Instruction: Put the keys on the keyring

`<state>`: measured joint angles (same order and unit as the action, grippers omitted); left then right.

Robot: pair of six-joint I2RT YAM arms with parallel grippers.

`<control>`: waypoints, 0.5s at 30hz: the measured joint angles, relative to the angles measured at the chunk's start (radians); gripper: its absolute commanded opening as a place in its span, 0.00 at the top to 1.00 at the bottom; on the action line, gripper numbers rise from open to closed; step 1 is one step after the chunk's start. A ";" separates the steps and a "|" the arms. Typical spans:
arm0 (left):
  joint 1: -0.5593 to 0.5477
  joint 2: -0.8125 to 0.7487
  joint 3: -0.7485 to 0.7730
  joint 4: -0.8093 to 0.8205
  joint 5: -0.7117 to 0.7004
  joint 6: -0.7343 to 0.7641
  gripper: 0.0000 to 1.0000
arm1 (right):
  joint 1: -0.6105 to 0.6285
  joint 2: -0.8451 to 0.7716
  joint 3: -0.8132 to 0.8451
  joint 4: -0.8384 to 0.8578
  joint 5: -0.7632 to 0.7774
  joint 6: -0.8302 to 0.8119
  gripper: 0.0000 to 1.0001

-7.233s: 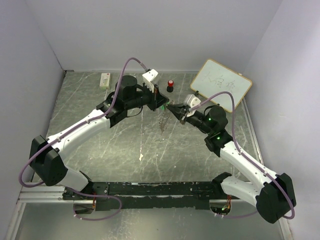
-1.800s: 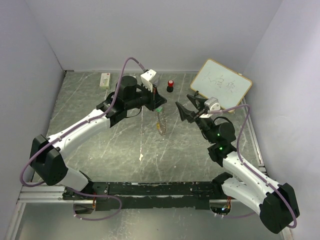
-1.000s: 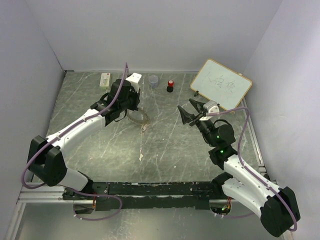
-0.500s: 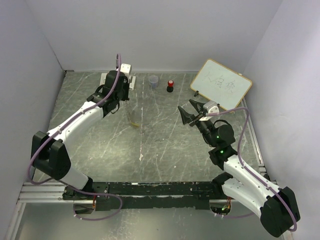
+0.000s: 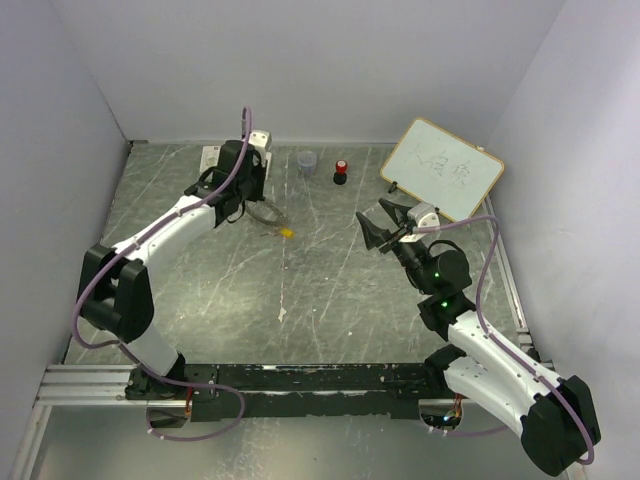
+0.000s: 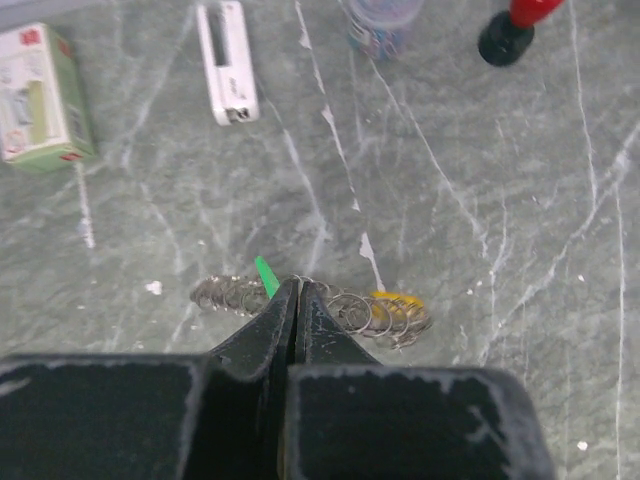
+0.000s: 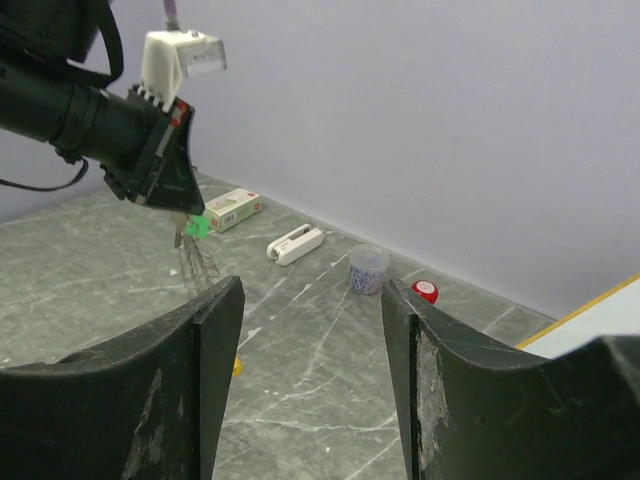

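My left gripper (image 6: 297, 286) is shut on the rim of the keyring (image 6: 360, 312), a silver ridged ring seen edge-on just above the table. The green key (image 6: 265, 275) sits on the ring beside my fingertips, and the yellow-orange key (image 6: 397, 300) hangs at its far end. From above, the left gripper (image 5: 256, 203) stands at the back left with the keyring (image 5: 268, 213) and the yellow key (image 5: 287, 231) trailing to its right. My right gripper (image 5: 380, 225) is open and empty, well to the right. Its wrist view shows the keyring (image 7: 200, 262) dangling under the green key (image 7: 195, 226).
A white stapler (image 6: 228, 60), a green-and-white box (image 6: 40, 95), a small cup of paper clips (image 6: 385, 20) and a red-capped black knob (image 6: 515, 25) line the back of the table. A whiteboard (image 5: 442, 168) leans at the back right.
The left arm has swung the keyring from the table's middle to the back left, and the yellow key now shows low by the table. The right arm has pulled back and opened.
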<state>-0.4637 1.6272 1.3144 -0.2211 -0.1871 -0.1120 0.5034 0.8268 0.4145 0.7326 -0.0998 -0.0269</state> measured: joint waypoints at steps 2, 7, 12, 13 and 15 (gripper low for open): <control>-0.002 0.014 -0.019 0.019 0.036 -0.002 0.93 | 0.000 0.000 0.000 -0.002 -0.002 0.000 0.42; -0.033 0.058 -0.041 0.077 0.102 -0.008 0.93 | -0.020 0.000 0.000 -0.002 -0.008 0.002 0.43; -0.096 0.122 -0.038 0.098 0.129 -0.008 0.93 | -0.026 0.000 -0.002 -0.003 -0.013 0.004 0.43; -0.106 0.138 -0.038 0.099 0.133 -0.008 0.93 | -0.026 0.000 -0.002 -0.003 -0.014 0.004 0.43; -0.125 0.170 -0.036 0.099 0.140 -0.008 0.93 | -0.026 0.000 -0.008 -0.003 -0.016 0.005 0.43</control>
<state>-0.5888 1.7969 1.2781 -0.1223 -0.0471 -0.1204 0.4770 0.8268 0.4065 0.7292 -0.1158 -0.0223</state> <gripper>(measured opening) 0.068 0.574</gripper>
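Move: My left hand still pinches the green key with the keyring hanging from it. It is headed for the bare table about 10 cm to my right, 3 cm back and some 18 cm below. The white stapler lies about 12 cm ahead and level sideways; the clear tub is about 12 cm ahead and 11 cm right, and the red-capped stamp 10 cm ahead and 20 cm right. From my right hand, that bare spot is about 10 cm ahead, 20 cm left and 29 cm below. I swing my left hand to the right and down together, about 8 cm each way and easing back slightly, carrying the keyring away from beside the stapler towards the open middle of the table. On the way I turn the wrist roughly 15 degrees clockwise and tip the fingers a little further down, keeping them shut on the green key. ##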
